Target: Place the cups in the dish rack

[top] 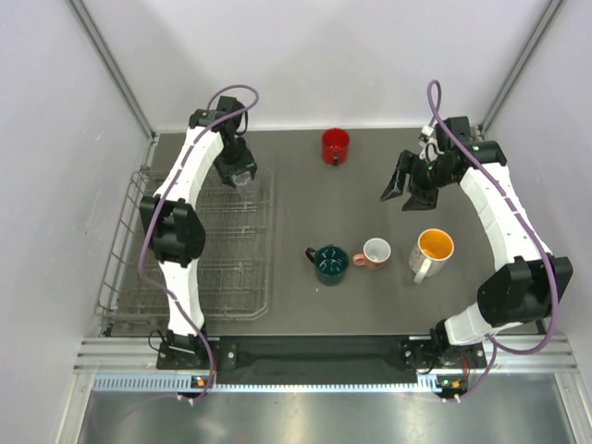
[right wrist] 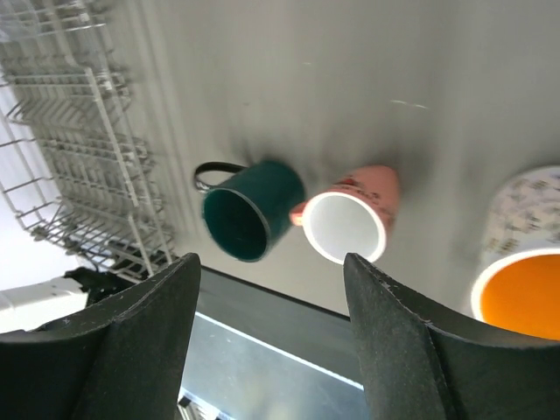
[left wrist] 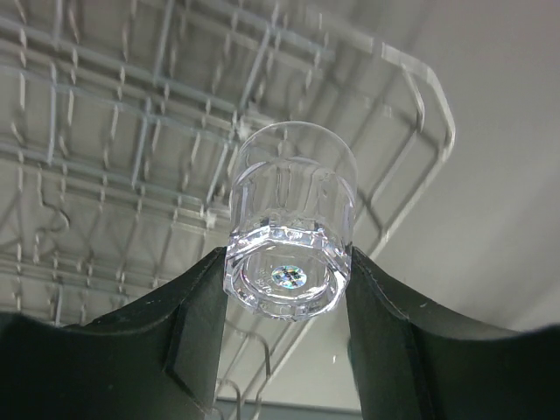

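Note:
My left gripper (left wrist: 284, 280) is shut on a tiny clear glass (left wrist: 291, 219), its base between the black fingers, held over the far right part of the wire dish rack (top: 231, 277). In the top view that gripper (top: 242, 178) hangs above the rack's back corner. A red mug (top: 335, 144) stands at the back of the table. The dark green mug (top: 330, 264), the small pink mug (top: 375, 252) and the white mug with orange inside (top: 431, 251) stand in a row nearer the front. My right gripper (top: 408, 186) is open and empty, raised at the right.
The rack (right wrist: 79, 166) fills the table's left side, its wires (left wrist: 131, 131) close under the glass. Grey walls with metal rails enclose the table. The green mug (right wrist: 251, 210), pink mug (right wrist: 350, 219) and orange-lined mug (right wrist: 521, 280) lie below the right fingers.

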`<state>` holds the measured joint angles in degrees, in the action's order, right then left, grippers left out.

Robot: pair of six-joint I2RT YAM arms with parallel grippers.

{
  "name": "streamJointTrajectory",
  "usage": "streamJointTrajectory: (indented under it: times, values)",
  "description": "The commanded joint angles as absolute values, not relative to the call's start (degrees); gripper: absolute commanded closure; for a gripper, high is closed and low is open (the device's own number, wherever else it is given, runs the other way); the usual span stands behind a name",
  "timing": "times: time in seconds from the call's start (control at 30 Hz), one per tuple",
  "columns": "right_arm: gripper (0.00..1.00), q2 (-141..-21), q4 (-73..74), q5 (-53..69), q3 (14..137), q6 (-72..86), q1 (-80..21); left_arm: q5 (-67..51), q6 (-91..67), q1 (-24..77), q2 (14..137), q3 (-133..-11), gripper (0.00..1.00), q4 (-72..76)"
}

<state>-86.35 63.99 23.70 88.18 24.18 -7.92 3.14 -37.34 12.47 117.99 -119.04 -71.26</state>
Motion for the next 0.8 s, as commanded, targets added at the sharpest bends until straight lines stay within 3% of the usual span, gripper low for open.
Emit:
streamJointTrajectory:
  times: [0.0,0.77]
  values:
    - [0.33,-86.3,66.9,23.3,90.4,20.0,-5.2,7.8,-37.9,12.1,122.7,-126.5,1.0,-76.1]
    - [0.33,-87.3,66.9,26.3,89.1,18.2,-0.4,4.6,-37.1,9.0,130.5,-126.8,1.0,-74.7]
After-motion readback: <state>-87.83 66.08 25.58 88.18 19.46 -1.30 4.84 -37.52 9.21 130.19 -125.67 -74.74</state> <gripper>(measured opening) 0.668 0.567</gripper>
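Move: The clear glass, already held upside down in the left hand, is bound for the rack slots about 10 cm below, 2 cm ahead and 3 cm to the left. From that hand, the rack's far right corner lies some 5 cm ahead, 5 cm right and 10 cm lower; the red mug stands about 9 cm ahead, 22 cm right and 11 cm lower. The slots lie roughly 39 cm left, 11 cm ahead and 16 cm below the right hand. The upturned glass is lowered about 6 cm towards the far right part of the rack by the left hand, which first eases 2 cm forward, then sinks and shifts 3 cm left, slowing as the fingers tip some 10 degrees nearer straight down and keep their grip. The empty right hand slides 3.5 cm to the right, away from the rack, and stops, fingers still open. ##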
